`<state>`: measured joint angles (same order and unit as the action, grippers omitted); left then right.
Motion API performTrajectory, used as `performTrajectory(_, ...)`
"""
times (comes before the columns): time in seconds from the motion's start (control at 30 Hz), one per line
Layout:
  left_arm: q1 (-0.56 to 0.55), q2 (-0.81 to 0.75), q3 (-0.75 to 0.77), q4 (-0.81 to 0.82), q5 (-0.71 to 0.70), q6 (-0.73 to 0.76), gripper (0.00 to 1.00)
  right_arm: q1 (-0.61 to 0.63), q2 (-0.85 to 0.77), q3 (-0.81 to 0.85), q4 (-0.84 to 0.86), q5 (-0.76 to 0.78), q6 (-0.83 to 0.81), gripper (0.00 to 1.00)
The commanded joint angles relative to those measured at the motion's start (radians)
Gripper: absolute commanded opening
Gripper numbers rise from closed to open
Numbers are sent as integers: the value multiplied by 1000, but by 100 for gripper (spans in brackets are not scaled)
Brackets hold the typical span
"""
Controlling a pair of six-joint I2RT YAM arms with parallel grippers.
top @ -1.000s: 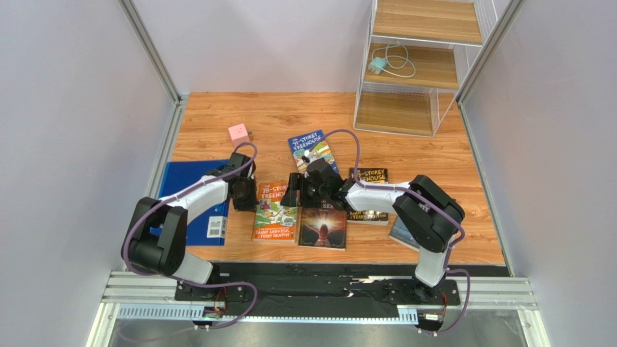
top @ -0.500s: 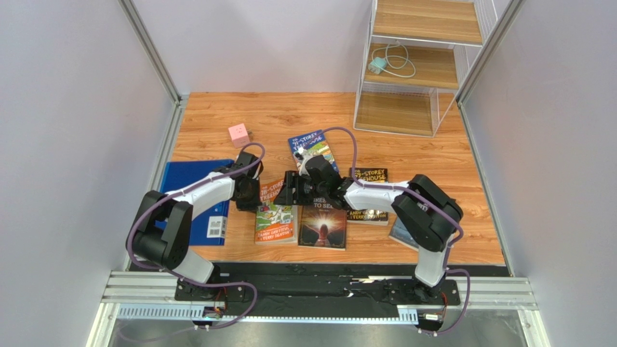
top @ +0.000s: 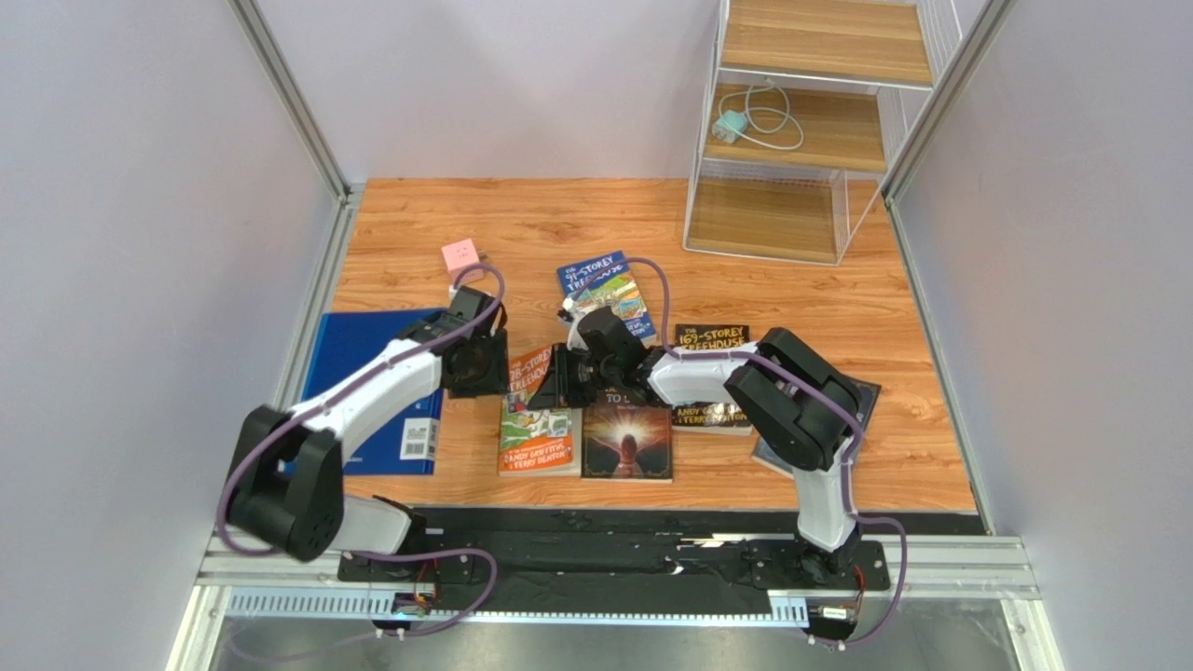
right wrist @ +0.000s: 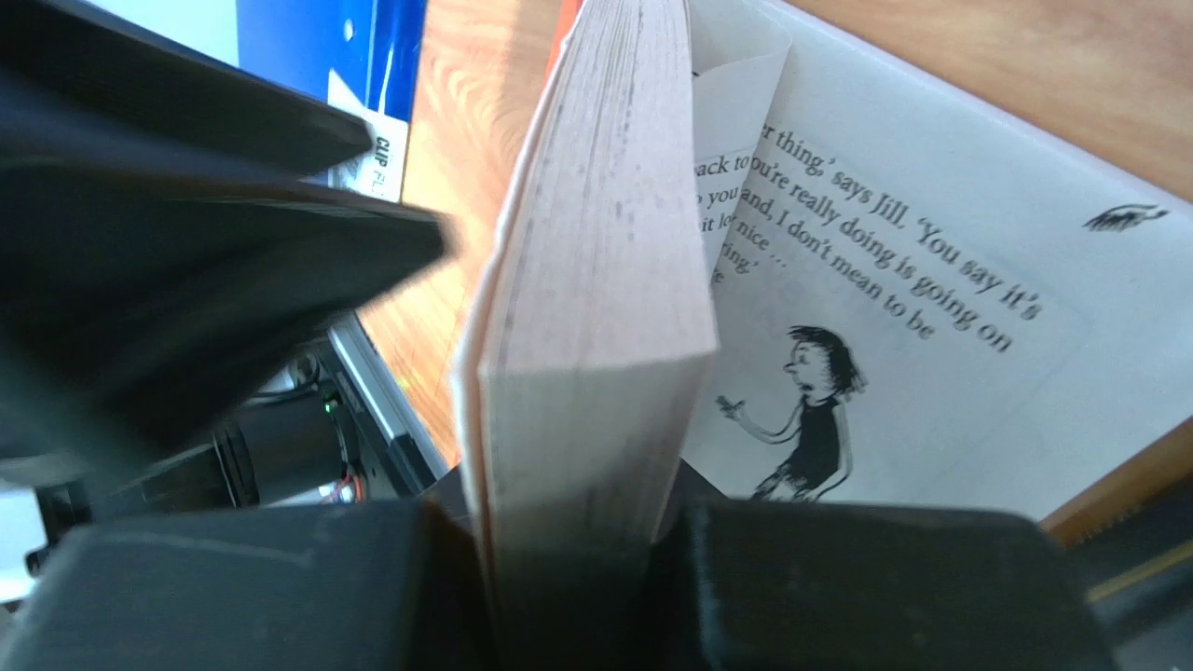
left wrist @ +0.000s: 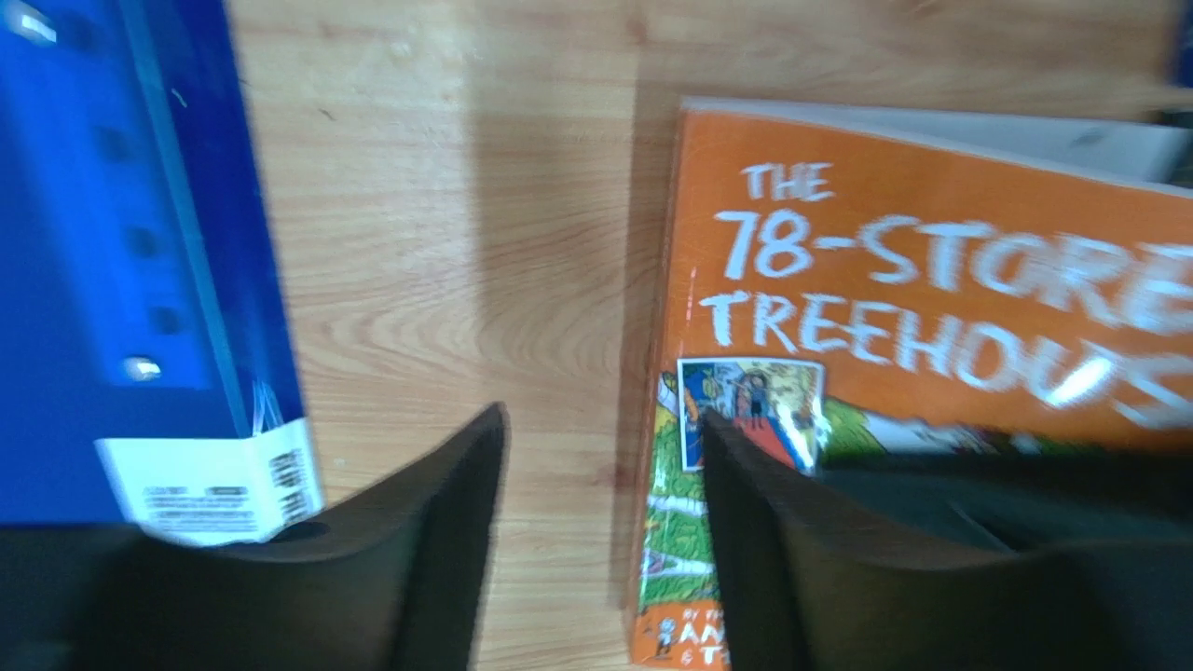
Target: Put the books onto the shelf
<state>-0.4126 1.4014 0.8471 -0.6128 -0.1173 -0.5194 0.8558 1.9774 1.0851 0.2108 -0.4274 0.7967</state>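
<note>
An orange "78-Storey Treehouse" book (top: 539,420) lies on the table with its far end lifted. My right gripper (top: 559,375) is shut on a thick block of its pages (right wrist: 588,280), and an inside page with a cartoon figure shows beside them. My left gripper (left wrist: 595,448) is open just left of that book (left wrist: 910,322), one finger over the cover edge, gripping nothing. The dark "Three Days to See" (top: 626,438), a blue Treehouse book (top: 607,290) and a black one (top: 712,375) lie flat. A grey-blue book (top: 779,450) is mostly under my right arm. The shelf (top: 805,133) stands at the far right.
A blue flat folder (top: 367,380) lies left of the left gripper. A pink cube (top: 459,256) sits on the table behind it. A coiled white cable with a plug (top: 754,119) rests on the shelf's middle board. Grey walls close in both sides.
My left gripper has opened, let go of the orange book and drawn back a little. My right gripper has shut on the book's pages. The book has slid slightly right.
</note>
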Motion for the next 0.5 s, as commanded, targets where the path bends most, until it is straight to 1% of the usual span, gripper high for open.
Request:
performTrajectory(0.0,-11,-237,35,-16,-81,-4,78,-36,-147,13,-2,-34,-88,0)
performTrajectory(0.03,-11,-318,21,1,-67,8,84,-49,-163,13,1,-48,-94,0)
performTrajectory(0.07,-11,-358,-6,27,-44,30,96,-61,-175,13,4,-65,-102,0)
performTrajectory(0.1,-9,-396,-23,78,0,59,100,-89,-201,10,22,-112,-112,0)
performTrajectory(0.13,-8,-460,-35,103,33,79,100,-101,-213,6,39,-137,-116,0)
performTrajectory(0.23,-3,-536,-59,166,148,114,100,-164,-261,-40,154,-252,-87,0)
performTrajectory(0.27,0,-547,-66,182,174,114,100,-181,-270,-53,233,-286,-71,0)
performTrajectory(0.3,8,-558,-71,215,233,110,100,-210,-276,-82,286,-357,-47,0)
performTrajectory(0.37,14,-582,-97,267,306,105,100,-231,-290,-102,419,-419,30,0)
performTrajectory(0.4,20,-590,-108,335,383,90,100,-241,-290,-109,447,-471,48,0)
performTrajectory(0.47,21,-605,-146,419,474,78,100,-242,-290,-102,473,-507,65,0)
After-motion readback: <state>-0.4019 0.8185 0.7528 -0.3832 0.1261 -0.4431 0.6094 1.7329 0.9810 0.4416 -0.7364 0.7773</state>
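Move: The right hand already has the orange treehouse book by its right page edge, and the book's middle is about 2 cm left and 2 cm back of the hand. The shelf's bottom board lies roughly 38 cm ahead of that hand and 36 cm right; the blue treehouse book is some 20 cm ahead and 8 right, Three Days to See 11 right and 2 back. From the left hand, the orange book's middle is about 9 cm right and 3 back. Upward go both arms: the right hand keeps its pinch on the orange book and lifts it about 12 cm while carrying it some 5 cm forward and 5 right towards the shelf, rolling the hand's left side up about 20 degrees. The left hand rises about 16 cm, swings its fingertips up and forward, opens wide, then drifts right beside the book. ##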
